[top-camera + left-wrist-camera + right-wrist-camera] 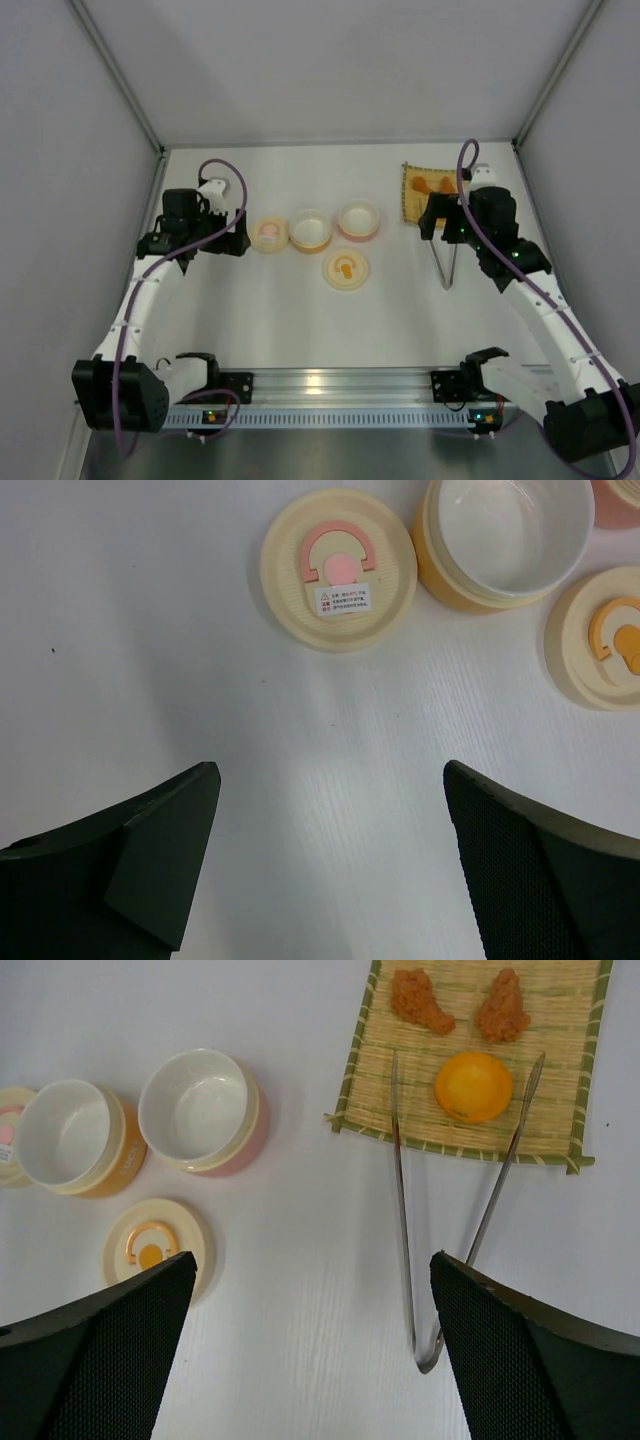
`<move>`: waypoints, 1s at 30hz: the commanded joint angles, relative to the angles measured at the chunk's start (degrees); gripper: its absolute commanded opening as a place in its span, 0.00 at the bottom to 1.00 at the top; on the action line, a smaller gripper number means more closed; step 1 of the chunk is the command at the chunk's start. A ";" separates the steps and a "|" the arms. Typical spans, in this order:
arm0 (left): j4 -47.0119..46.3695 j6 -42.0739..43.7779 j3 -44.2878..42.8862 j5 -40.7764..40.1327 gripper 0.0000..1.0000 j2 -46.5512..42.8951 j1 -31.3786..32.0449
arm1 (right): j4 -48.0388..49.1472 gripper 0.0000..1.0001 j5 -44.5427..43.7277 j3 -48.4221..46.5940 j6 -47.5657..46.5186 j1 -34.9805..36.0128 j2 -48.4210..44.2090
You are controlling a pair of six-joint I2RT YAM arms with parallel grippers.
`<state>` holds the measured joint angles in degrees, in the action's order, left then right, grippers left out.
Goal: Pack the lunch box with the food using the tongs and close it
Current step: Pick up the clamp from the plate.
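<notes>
The lunch box lies in parts on the white table: a cream lid with a pink centre [269,235] [338,570], a yellow bowl [311,229] [503,540] [75,1138], a pink bowl [359,220] [200,1110], and a cream lid with an orange centre [346,269] [155,1245]. All the food rests on the woven mat [560,1110]: two brown lumps [420,998] and an orange round piece [473,1086]. The silver tongs [446,272] [401,1210] lie with their tips on the mat. My left gripper [233,238] [330,772] is open beside the pink-centred lid. My right gripper [445,228] [312,1260] is open above the tongs' joined end.
Grey walls close in the table [300,330] on the left, back and right. The mat [412,205] lies at the back right. A metal rail [330,385] with both arm bases runs along the near edge.
</notes>
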<state>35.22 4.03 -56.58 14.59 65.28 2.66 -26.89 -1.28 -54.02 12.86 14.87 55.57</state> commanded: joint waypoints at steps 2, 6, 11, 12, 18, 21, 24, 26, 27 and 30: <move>0.11 0.80 -1.25 2.19 0.98 -1.29 -0.28 | -3.86 0.99 0.84 -2.85 -1.44 0.60 0.85; 0.37 1.24 -1.52 2.55 0.98 -0.33 -0.28 | -6.94 0.99 -3.54 -1.97 -0.56 0.60 1.73; 0.46 1.94 -1.26 3.95 0.98 0.64 -0.28 | -12.39 0.99 -7.95 -3.11 -0.56 0.60 6.03; 0.46 2.12 -0.99 4.22 0.98 0.82 -0.28 | -13.52 0.99 -8.21 -3.37 -0.47 0.60 8.22; -1.12 2.47 0.50 5.18 0.98 1.35 -0.28 | -15.91 0.99 -6.90 -5.48 -0.29 0.60 16.92; -1.21 2.73 0.68 5.62 0.98 1.87 -0.28 | -16.26 0.99 -7.94 -6.18 -0.29 0.60 20.17; -1.30 2.82 0.50 5.98 0.98 1.79 -0.28 | -17.31 0.99 -10.32 -7.06 -0.21 0.60 22.81; -1.47 2.91 0.59 5.98 0.98 1.70 -0.28 | -17.93 0.99 -12.25 -6.89 0.23 0.60 23.88; -1.56 3.00 0.59 5.98 0.98 1.70 -0.28 | -17.84 1.00 -12.26 -6.63 0.49 0.51 24.75; -1.82 3.26 0.94 6.33 0.98 1.61 -0.28 | -16.26 0.99 -12.26 -5.14 0.93 0.60 26.69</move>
<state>35.55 6.20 -56.34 19.25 67.11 2.66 -42.04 -11.40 -58.28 12.67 14.87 80.93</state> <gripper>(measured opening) 0.983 0.993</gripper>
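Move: Just about under the right hand lies the clamp: its middle is some 22 cm below, 1 cm ahead and 2 cm to the right, with its joined end nearer the base and its open tips on the bamboo plate. The plate's middle is about 15 cm ahead and 2 cm right, the pink bowl 6 cm ahead and 19 cm left, the orange lid 4 cm back and 22 cm left. From the left hand the clamp is roughly 51 cm right, 1 cm ahead and 17 cm below. Sinking towards the clamp, the right hand drops about 13 cm, slow at first and then faster, with a smaller slide to its left. As it goes down, the wrist pitches over by some 35 degrees, so the fingers swing from reaching forward to pointing steeply at the table. They stay wide open and end above the clamp without touching it. ##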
